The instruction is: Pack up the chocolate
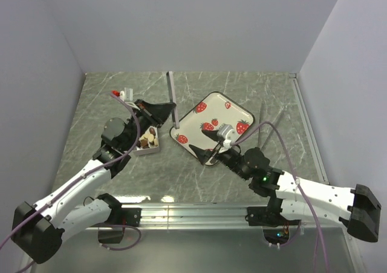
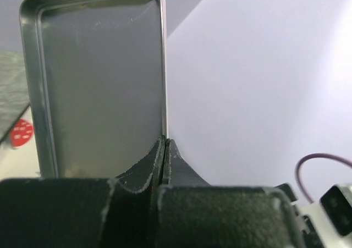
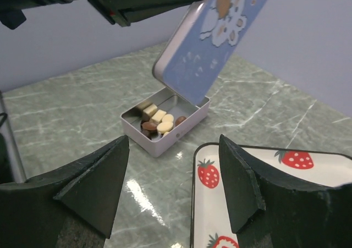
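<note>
The chocolate (image 3: 159,124), small dark brown and cream pieces, lies in one end of an open lilac tin (image 3: 165,143) on the marble table; it also shows as chocolate (image 1: 149,141) in the top view. My left gripper (image 2: 165,143) is shut on the edge of the tin's lid (image 2: 99,94). It holds the lid upright high above the table, to the right of the tin. The lid (image 3: 214,33) shows a blue printed face in the right wrist view. My right gripper (image 3: 173,141) stands open and empty, high over the tray's near-left edge, facing the tin.
A white tray (image 1: 219,106) printed with red strawberries lies right of the tin; its black rim (image 3: 193,204) runs between my right fingers. A small red and white part of my left wrist camera shows at the back left. Thin rods (image 1: 266,124) lie right of the tray. Walls enclose three sides.
</note>
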`<state>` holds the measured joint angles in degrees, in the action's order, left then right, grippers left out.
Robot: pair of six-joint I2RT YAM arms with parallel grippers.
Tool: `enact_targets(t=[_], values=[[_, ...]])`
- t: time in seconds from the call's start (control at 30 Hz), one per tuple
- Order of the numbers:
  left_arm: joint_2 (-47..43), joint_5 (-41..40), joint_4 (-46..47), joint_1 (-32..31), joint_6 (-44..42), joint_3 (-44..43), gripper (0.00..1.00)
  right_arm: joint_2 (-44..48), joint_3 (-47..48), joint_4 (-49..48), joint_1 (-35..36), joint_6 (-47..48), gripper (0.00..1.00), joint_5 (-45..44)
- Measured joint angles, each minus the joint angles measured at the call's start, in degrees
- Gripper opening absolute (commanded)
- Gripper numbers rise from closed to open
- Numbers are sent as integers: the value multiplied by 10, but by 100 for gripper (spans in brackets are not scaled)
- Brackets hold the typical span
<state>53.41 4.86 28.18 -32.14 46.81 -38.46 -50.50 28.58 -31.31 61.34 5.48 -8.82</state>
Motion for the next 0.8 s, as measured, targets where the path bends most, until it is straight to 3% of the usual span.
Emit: enact_targets(t=[0.43,0.8], values=[[18,-40,158,-46,71,57,1,-93,-19,-179,85,86,73,-155],[43,-47,249,-99,113,80,1,-114,-32,-261,104,114,73,-178]])
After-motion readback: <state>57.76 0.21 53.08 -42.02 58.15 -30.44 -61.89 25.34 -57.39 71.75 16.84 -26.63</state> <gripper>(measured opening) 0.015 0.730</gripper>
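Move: The left gripper already holds the upright lid by its upper edge; the open right gripper waits about 9 cm back, 8 cm to the right and 7 cm lower. The box of chocolates stands roughly 10 cm ahead, 16 cm left and 32 cm below the left hand, the strawberry tray some 15 cm ahead, 16 cm right and 34 cm below. From the right hand, the lid's middle lies about 10 cm ahead, 7 cm left, 3 cm above. Bring the left gripper back and to the right, about 4 cm each way and slightly up, carrying the lid towards the open right gripper; keep the fingers shut on its edge while the wrist rolls some 15 degrees, left side down, and turns a little clockwise. Hold the right gripper nearly in place, easing 1 cm left and up, swinging its fingers about 10 degrees clockwise and tipping them up a bit, still wide open. ##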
